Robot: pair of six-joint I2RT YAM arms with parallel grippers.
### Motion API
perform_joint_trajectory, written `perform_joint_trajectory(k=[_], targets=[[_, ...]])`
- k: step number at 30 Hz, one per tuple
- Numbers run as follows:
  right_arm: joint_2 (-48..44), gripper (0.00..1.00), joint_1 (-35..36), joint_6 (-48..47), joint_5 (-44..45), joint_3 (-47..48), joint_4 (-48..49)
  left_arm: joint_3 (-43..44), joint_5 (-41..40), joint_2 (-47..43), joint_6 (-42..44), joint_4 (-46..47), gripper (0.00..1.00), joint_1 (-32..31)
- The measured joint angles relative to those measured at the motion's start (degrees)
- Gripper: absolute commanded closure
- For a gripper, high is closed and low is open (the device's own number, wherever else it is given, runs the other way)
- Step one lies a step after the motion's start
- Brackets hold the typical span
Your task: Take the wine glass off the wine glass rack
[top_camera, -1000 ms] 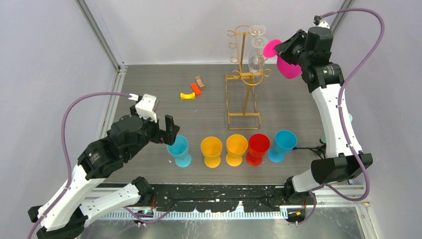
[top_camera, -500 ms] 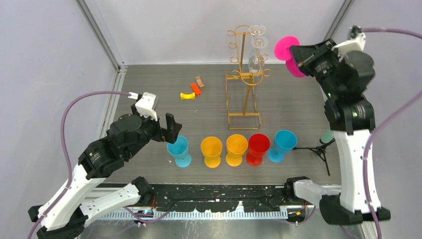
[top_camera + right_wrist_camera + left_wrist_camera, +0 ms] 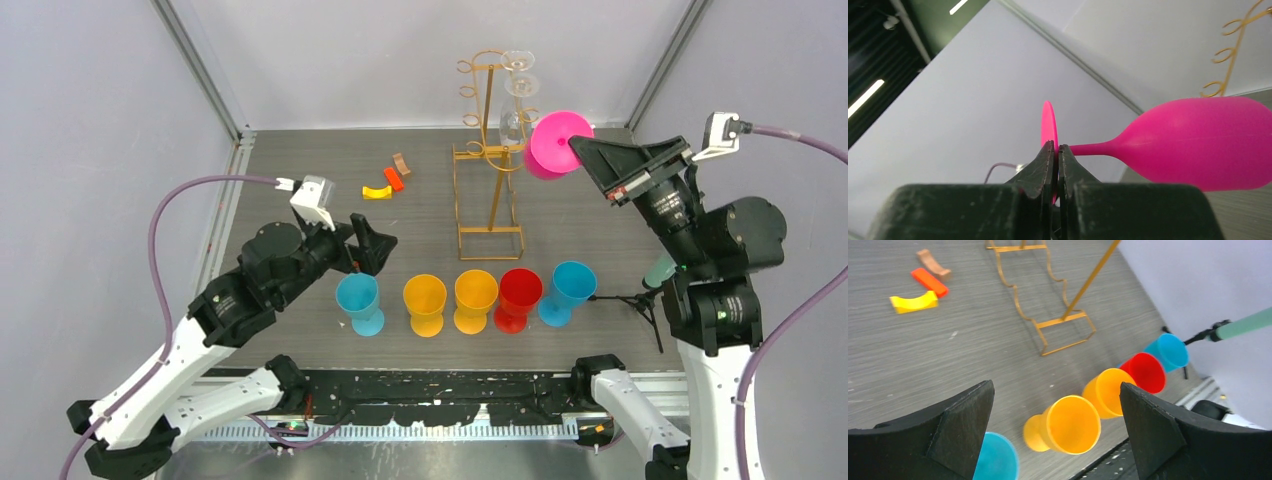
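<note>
A pink wine glass [image 3: 556, 140] hangs upside down in the air, just right of the gold wine glass rack [image 3: 490, 165]. My right gripper [image 3: 580, 147] is shut on the rim of its flat foot. In the right wrist view the fingers [image 3: 1055, 146] pinch the thin pink disc. The stem and bowl [image 3: 1198, 142] point down toward the table, without touching the rack's curled hooks [image 3: 1230, 55]. Two clear glasses [image 3: 518, 75] hang on the rack's right side. My left gripper [image 3: 372, 245] is open and holds nothing, hovering over the row of cups [image 3: 1056, 385].
A row of cups stands near the front: blue [image 3: 360, 300], two yellow [image 3: 425, 300], red [image 3: 518, 296], blue [image 3: 570, 288]. Small yellow [image 3: 377, 192], orange and brown blocks lie left of the rack. A small black tripod [image 3: 645, 300] stands at the right.
My right arm has swung up and toward the front with the pink glass, turning it from beside the rack's upper hooks to hanging upside down. My left gripper has shifted a little right, still open.
</note>
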Motion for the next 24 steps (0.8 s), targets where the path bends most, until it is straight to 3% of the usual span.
perform_joint_trajectory(k=[8,16,24], targets=[[-3.0,1.00,0.0,15.7,-7.8,-5.7,15.0,-2.8,11.1,4.8,-10.5,14.8,0.00,0.0],[-3.1,1.00,0.0,23.7,-10.2,-8.7,19.8,-1.0,18.8,10.3,-17.6,26.5,0.00,0.8],[-2.9,1.00,0.0,33.1,-11.8,-15.4,27.3,-2.6,29.6,12.9,-26.0,40.7,0.00,9.0]])
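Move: The pink wine glass, hanging by its foot from the right fingers, has its middle about 26 cm right of the open left hand, 5 cm ahead and 14 cm above. The left hand itself lies some 28 cm left of the right hand, 20 cm below and about level fore and aft. From the left hand the rack stands roughly 22 cm ahead and 21 cm right, its middle 16 cm lower; the upright blue glass stands 3 cm back, 3 cm left and 27 cm below. Rightward and up goes the left hand, about 10 cm each way, towards the pink bowl, edging slightly forward and back left at the last; its left side rolls down some 35 degrees as it swings clockwise, fingers staying open. The right hand keeps its pinch on the foot, draws back 4 cm and left 3 cm, rises then sinks again, rolling its left side up and turning counter-clockwise about 20 degrees each, to offer the bowl. ##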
